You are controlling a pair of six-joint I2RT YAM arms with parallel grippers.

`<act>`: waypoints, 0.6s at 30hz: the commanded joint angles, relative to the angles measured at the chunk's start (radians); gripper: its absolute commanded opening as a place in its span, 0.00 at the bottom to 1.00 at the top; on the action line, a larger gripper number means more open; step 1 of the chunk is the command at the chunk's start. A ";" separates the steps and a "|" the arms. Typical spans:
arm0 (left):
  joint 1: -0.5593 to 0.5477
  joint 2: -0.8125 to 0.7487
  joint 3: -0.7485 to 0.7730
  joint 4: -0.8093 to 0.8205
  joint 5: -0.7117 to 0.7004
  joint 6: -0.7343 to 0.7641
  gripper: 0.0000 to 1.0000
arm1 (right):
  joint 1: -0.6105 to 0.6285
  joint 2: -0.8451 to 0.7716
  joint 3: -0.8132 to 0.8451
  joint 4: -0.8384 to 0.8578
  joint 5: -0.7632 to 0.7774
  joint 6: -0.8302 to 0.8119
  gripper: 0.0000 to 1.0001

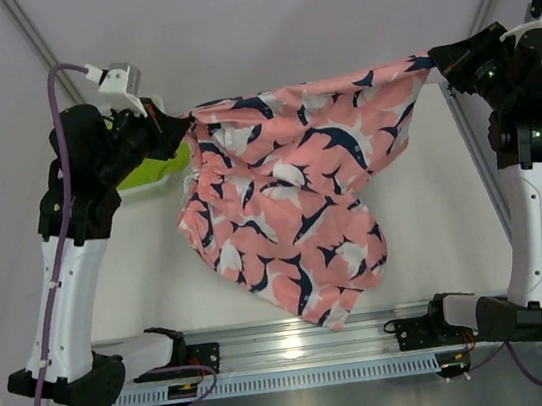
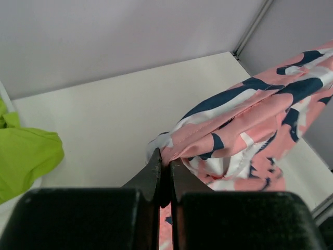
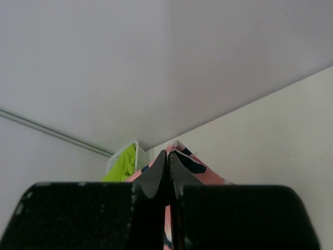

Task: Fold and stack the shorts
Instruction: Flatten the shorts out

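The coral-pink shorts [image 1: 299, 189] with navy and white print hang stretched between both arms above the table, the lower part drooping toward the front rail. My left gripper [image 1: 182, 125] is shut on their left top corner; in the left wrist view the cloth [image 2: 250, 120] is pinched at the fingertips of that gripper [image 2: 166, 161]. My right gripper [image 1: 433, 64] is shut on the right top corner; in the right wrist view the pink cloth [image 3: 200, 169] shows beside that gripper's [image 3: 167, 153] tips. The lime-green shorts [image 1: 157, 168] lie in the basket behind the left arm, also lime-green [image 2: 26, 156] in the left wrist view.
A white mesh basket [image 3: 140, 156] stands at the left side of the table, mostly hidden by the left arm. The metal rail [image 1: 301, 345] with both arm bases runs along the near edge. Grey walls enclose the back and sides.
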 commanded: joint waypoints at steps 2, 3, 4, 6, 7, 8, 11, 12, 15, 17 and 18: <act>0.082 0.031 0.126 0.092 0.245 -0.073 0.00 | 0.003 0.037 0.109 0.162 -0.045 -0.001 0.00; 0.082 0.035 0.146 0.099 0.277 -0.068 0.00 | 0.003 0.043 0.141 0.172 -0.049 -0.004 0.00; 0.082 0.032 0.157 0.115 0.290 -0.070 0.00 | 0.003 0.049 0.158 0.174 -0.059 -0.012 0.00; 0.082 0.003 0.157 0.135 0.310 -0.073 0.00 | 0.003 0.039 0.184 0.173 -0.065 -0.018 0.00; 0.082 -0.014 0.150 0.158 0.333 -0.077 0.00 | 0.003 0.025 0.177 0.182 -0.065 -0.020 0.00; 0.082 -0.031 0.143 0.169 0.344 -0.082 0.00 | 0.003 0.005 0.164 0.191 -0.062 -0.018 0.00; 0.082 -0.109 0.082 0.220 0.396 -0.108 0.00 | 0.003 -0.122 0.108 0.216 -0.054 -0.020 0.00; 0.082 -0.157 0.053 0.230 0.397 -0.119 0.00 | 0.003 -0.151 0.095 0.216 -0.051 -0.020 0.00; 0.082 -0.241 -0.008 0.263 0.402 -0.137 0.00 | 0.003 -0.263 0.063 0.206 -0.027 -0.020 0.00; 0.082 -0.269 -0.022 0.273 0.408 -0.145 0.00 | 0.003 -0.308 0.066 0.185 -0.014 -0.020 0.00; 0.082 -0.280 -0.019 0.277 0.410 -0.153 0.00 | 0.003 -0.346 0.071 0.179 0.000 -0.023 0.00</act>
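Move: Both hands hold the shorts' top edge, stretched nearly straight between them. The middle of the shorts lies about 18 cm to the left hand's right, 12 cm back and 15 cm lower. From the right hand it is roughly 27 cm to the left, 17 cm back and 18 cm down. The basket with the green cloth stands on the table some 25 cm ahead, 22 cm to the left and 42 cm below the left hand. Still pinching the shorts at both ends in shut fingers, the two hands ease out a touch farther forward, then sweep together up and back towards the bases, ending some 12 cm nearer them and 10 to 12 cm higher. Both wrists tip fingers-up by 20 to 25 degrees, the left also swinging about 15 degrees clockwise. ##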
